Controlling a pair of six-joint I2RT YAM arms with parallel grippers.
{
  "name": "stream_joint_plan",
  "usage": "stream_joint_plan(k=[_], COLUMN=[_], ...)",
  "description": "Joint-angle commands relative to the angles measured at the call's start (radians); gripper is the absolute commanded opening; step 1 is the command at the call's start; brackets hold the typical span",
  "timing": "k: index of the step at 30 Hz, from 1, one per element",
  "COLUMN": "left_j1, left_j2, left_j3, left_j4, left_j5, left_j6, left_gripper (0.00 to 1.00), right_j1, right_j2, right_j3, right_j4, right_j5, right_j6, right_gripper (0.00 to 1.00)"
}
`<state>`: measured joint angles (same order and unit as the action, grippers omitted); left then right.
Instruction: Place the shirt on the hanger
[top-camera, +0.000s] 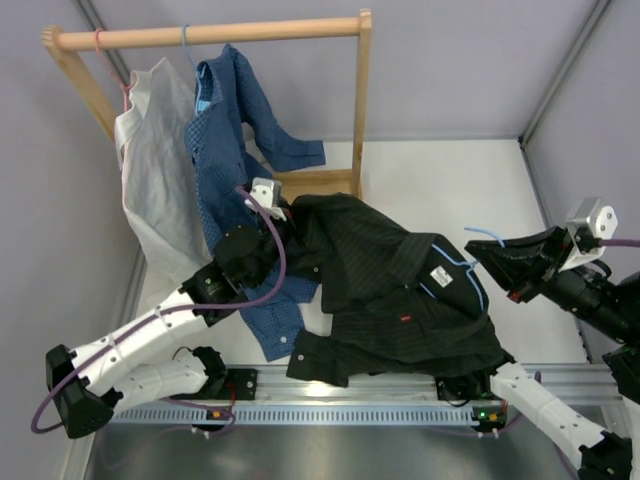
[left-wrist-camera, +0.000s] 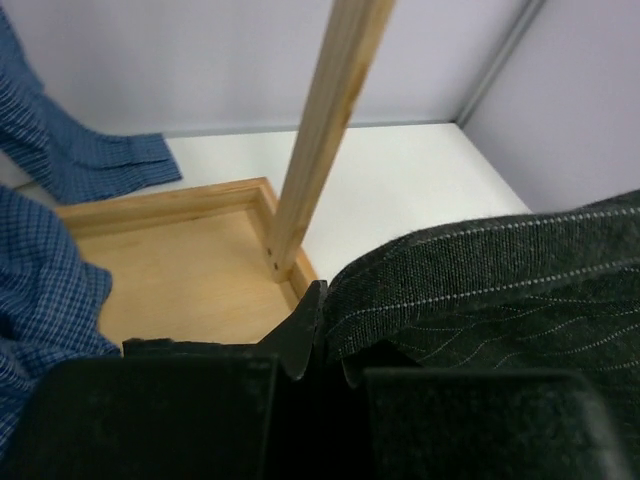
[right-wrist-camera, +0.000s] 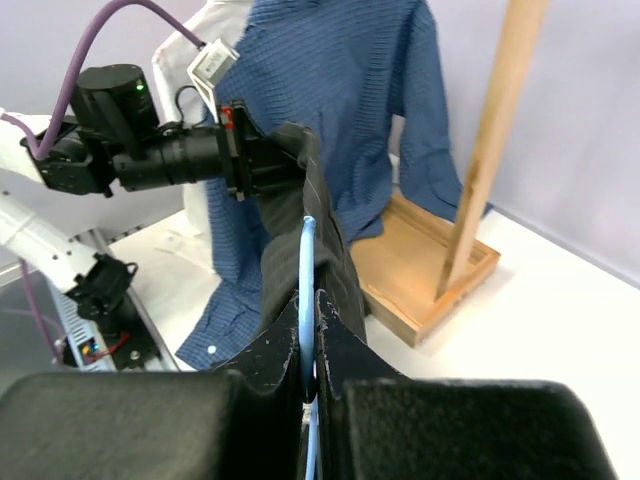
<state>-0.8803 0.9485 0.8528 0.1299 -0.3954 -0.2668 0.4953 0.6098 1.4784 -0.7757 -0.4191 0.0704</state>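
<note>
The black pinstriped shirt (top-camera: 400, 300) is held up above the table, its upper left part lifted. My left gripper (top-camera: 285, 222) is shut on that lifted edge; in the left wrist view the fabric (left-wrist-camera: 500, 290) sits pinched between the gripper's (left-wrist-camera: 330, 305) fingertips. The light-blue wire hanger (top-camera: 458, 272) lies partly inside the shirt near the collar, its hook sticking out to the right. My right gripper (top-camera: 482, 258) is shut on the hanger's neck. In the right wrist view the blue wire (right-wrist-camera: 308, 265) runs between the closed fingers of that gripper (right-wrist-camera: 312, 315), with the shirt (right-wrist-camera: 340, 275) just beyond.
A wooden rack stands at the back left, with rail (top-camera: 210, 35), right post (top-camera: 360, 100) and base tray (top-camera: 320, 182). A blue patterned shirt (top-camera: 225, 140) and a pale grey shirt (top-camera: 155, 170) hang on it. The blue shirt's tail (top-camera: 275, 315) lies under my left arm.
</note>
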Motion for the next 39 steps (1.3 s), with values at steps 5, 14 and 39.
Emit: stream_joint_plan(k=[5, 14, 39], left_j1=[0.007, 0.01, 0.001], left_j2=[0.097, 0.142, 0.492], left_j3=[0.072, 0.094, 0.88], left_j4=[-0.084, -0.15, -0.547], left_j5=[-0.22, -0.212, 1.408], left_j6=[-0.133, -0.236, 0.374], left_gripper=[0.0, 0.03, 0.96], right_j1=[0.006, 0.006, 0.006], right_j2=[-0.076, -0.044, 0.056], right_j3=[-0.044, -0.021, 0.039], right_j4=[-0.013, 0.016, -0.017], right_j5=[0.147, 0.238, -0.199], right_j6=[0.002, 0.034, -0.06], right_gripper=[0.0, 0.0, 0.0])
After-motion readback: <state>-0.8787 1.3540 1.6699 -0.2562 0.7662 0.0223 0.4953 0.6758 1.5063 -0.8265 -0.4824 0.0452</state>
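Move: To the left hand's right by about 19 cm, 12 cm back and a little above it, is the shirt's tagged collar, around the blue hanger. The rack's near post has its foot roughly 10 cm ahead, 9 cm to the left hand's right and 30 cm below; the blue hanging shirt is some 10 cm to its left and 6 cm ahead. From the right hand the collar lies about 6 cm ahead, 3 cm left and 11 cm below. Drawing the pinched edge of the dark shirt about 5 cm down and slightly forward, the left hand opens wide and lets go. It then climbs some 20 cm while swinging back and right towards the collar, turning about 75 degrees clockwise. The right hand keeps the hook pinched, easing forward-right, then back left. ##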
